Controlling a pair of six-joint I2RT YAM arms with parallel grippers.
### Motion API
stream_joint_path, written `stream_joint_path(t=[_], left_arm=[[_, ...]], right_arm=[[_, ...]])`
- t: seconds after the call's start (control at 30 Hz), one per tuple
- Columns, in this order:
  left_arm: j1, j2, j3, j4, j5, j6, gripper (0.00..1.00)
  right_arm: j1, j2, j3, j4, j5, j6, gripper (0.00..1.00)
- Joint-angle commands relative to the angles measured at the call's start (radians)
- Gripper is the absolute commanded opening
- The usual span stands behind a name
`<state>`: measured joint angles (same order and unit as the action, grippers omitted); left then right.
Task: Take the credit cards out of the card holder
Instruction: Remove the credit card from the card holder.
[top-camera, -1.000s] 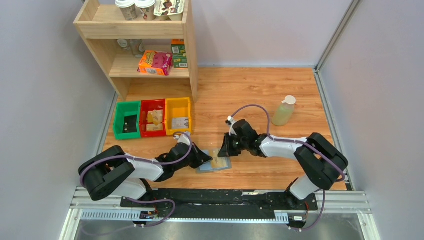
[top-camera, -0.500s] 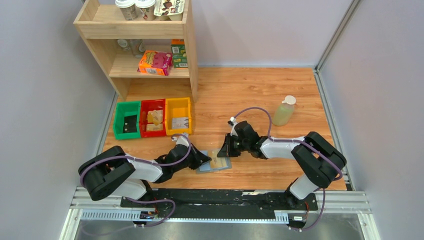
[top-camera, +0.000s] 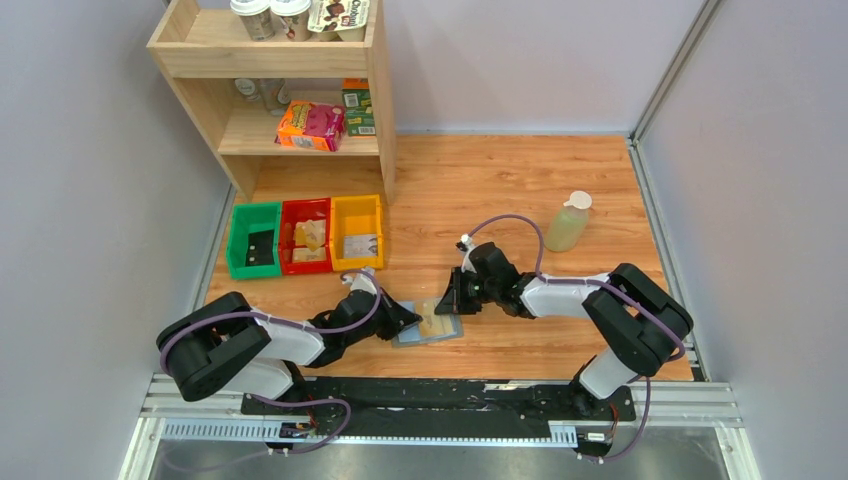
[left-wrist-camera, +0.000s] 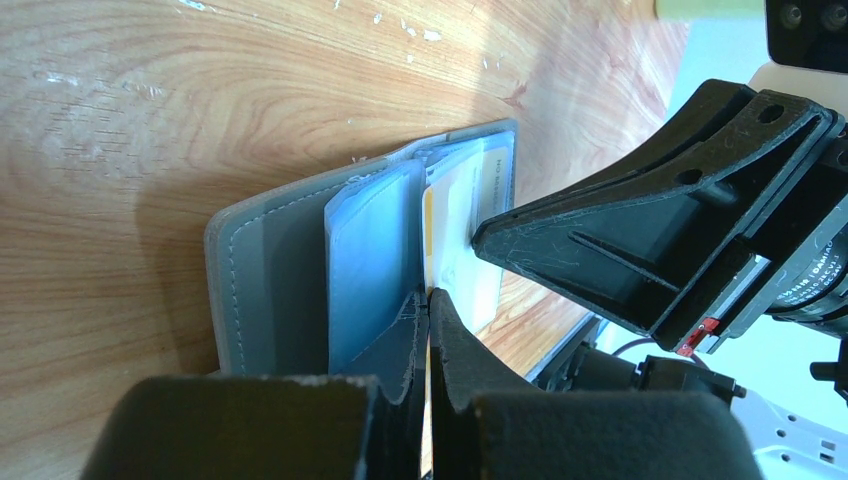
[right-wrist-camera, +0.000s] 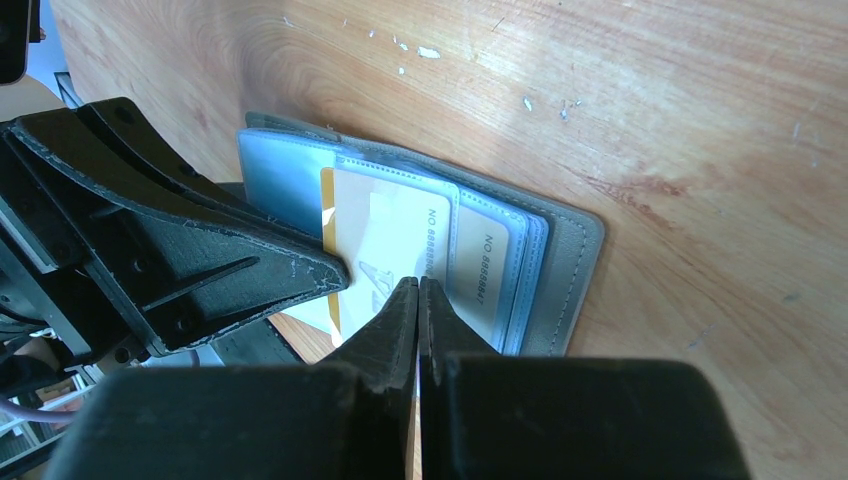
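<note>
The grey card holder (top-camera: 409, 338) lies open on the wood table between my arms, with its bluish slots (left-wrist-camera: 365, 255) facing up. One yellow-edged credit card (right-wrist-camera: 385, 235) sticks partly out of its slot. A second card (right-wrist-camera: 480, 275) sits deeper in the slot beside it. My right gripper (right-wrist-camera: 418, 287) is shut, and its tips rest on the face of the protruding card (left-wrist-camera: 455, 215). My left gripper (left-wrist-camera: 428, 300) is shut too, pressing on the holder at the card's edge. In the top view, the left gripper (top-camera: 408, 318) and right gripper (top-camera: 448, 304) meet over the holder.
Green (top-camera: 253, 240), red (top-camera: 305, 236) and yellow (top-camera: 357, 232) bins stand at the back left, below a wooden shelf (top-camera: 380, 110) with boxes and cups. A pale green bottle (top-camera: 567, 222) stands at the back right. Walls close in on both sides.
The right gripper has stayed over the holder and its jaws have closed fully. The left arm has barely moved.
</note>
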<state>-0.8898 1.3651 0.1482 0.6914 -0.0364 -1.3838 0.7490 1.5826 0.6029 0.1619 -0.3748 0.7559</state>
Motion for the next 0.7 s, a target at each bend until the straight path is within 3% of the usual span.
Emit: stream_joint_path(t=[0.0,0.67], left_arm=[[-0.005,-0.004,-0.018,-0.001,-0.023,-0.011,0.0],[-0.005,-0.083,-0.053,-0.003,-0.051,-0.012,0.22]], right_arm=[[-0.005,0.042,-0.042,-0.153,0.079,-0.033,0.0],[-0.011,0.062,-0.042,-0.159,0.077,-0.032,0.0]])
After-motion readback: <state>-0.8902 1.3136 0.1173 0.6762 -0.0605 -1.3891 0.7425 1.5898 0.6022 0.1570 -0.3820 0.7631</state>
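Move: The bank card with the yellow edge lies right at the left fingertips, its middle about 3 cm to the right, level in depth, and 1 cm below. The card holder's middle is some 2 cm to the right, also level. The yellow tray is about 17 cm ahead and 11 cm to the left, the red tray 16 cm ahead and 21 cm left. From the right hand, the card's middle is about 1 cm left, level in depth, 1 cm below. At the card's yellow edge the left fingertips, shut at first, spread to roughly a fifth of their range, one on each side of that edge, while the left hand eases about 1 cm left. The right hand keeps its shut fingertips pressed down on the card and sleeve, staying almost in place, without opening. ##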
